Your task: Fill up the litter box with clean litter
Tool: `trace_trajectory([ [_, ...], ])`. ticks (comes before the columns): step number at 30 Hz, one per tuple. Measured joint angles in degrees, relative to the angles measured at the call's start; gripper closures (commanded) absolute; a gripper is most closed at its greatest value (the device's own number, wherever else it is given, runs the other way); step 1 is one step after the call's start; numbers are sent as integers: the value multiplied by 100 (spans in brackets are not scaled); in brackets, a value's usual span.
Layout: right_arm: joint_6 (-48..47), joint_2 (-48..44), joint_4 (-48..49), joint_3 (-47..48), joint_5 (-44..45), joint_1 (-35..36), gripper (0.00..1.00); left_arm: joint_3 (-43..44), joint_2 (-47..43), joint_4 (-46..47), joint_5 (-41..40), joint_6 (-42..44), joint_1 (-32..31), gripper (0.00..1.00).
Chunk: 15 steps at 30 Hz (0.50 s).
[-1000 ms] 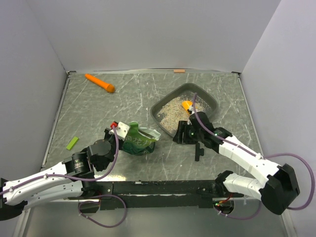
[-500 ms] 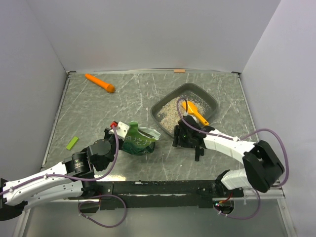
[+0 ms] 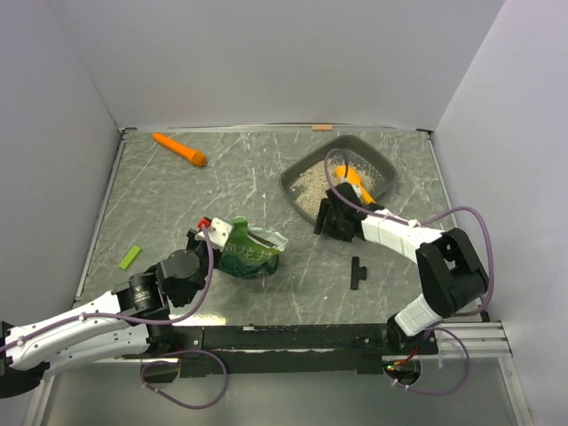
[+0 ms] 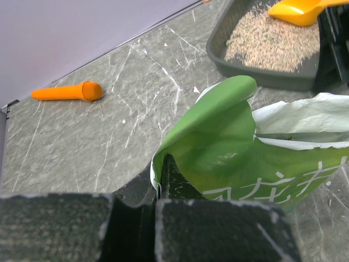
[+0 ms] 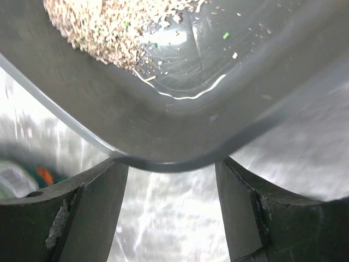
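The dark grey litter box (image 3: pixel 297 175) sits at the back right, turned at an angle. Pale clean litter (image 3: pixel 311 182) covers its left part, and an orange scoop (image 3: pixel 355 180) lies in it. My right gripper (image 3: pixel 327 217) is open, its fingers (image 5: pixel 92 207) on either side of the box's near corner (image 5: pixel 180 109), with litter (image 5: pixel 109 27) just beyond. My left gripper (image 3: pixel 209 232) is shut on the edge of the green bag (image 3: pixel 248 256), which lies open-mouthed toward the box (image 4: pixel 272 79). The bag (image 4: pixel 240 142) takes up the middle and right of the left wrist view.
An orange carrot-shaped object (image 3: pixel 179 149) lies at the back left, also in the left wrist view (image 4: pixel 65 91). A small green strip (image 3: pixel 130 257) lies at the left edge. A small black piece (image 3: pixel 357 272) lies on the table near the right arm. Walls enclose three sides.
The litter box has slid away and to the right and turned, with my right gripper following its near corner. The left gripper and the bag have stayed put.
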Motion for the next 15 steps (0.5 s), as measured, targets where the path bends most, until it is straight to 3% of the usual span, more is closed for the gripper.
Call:
trace_trajectory([
  [7,-448,238,101,413,-83,-745,29,0,0,2,2,-2,31,99],
  [15,-1512,-656,42,452,-984,-621,32,0,-13,-11,42,-7,85,99],
])
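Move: The litter box's near corner is right at the open right fingertips. Its middle lies about 10 cm ahead and 3 cm to the right, with the yellow scoop in it some 9 cm ahead and 7 cm right. The litter bag stands about 16 cm left of the right hand and 7 cm nearer, and the black tool some 12 cm back and 8 cm right. From the left hand the box's middle is some 17 cm ahead, 22 cm right and 21 cm below. The right hand, fingers still apart, bears on the near corner of the litter box and pushes it along the table, going about 4.5 cm forward and 3 cm to the right. It then comes free, rising quickly to end about 7 cm higher than it began while easing left and slightly back, its fingertips tipping up some 10 degrees and the hand turning counter-clockwise; the left hand keeps its pinch on the bag's edge. ##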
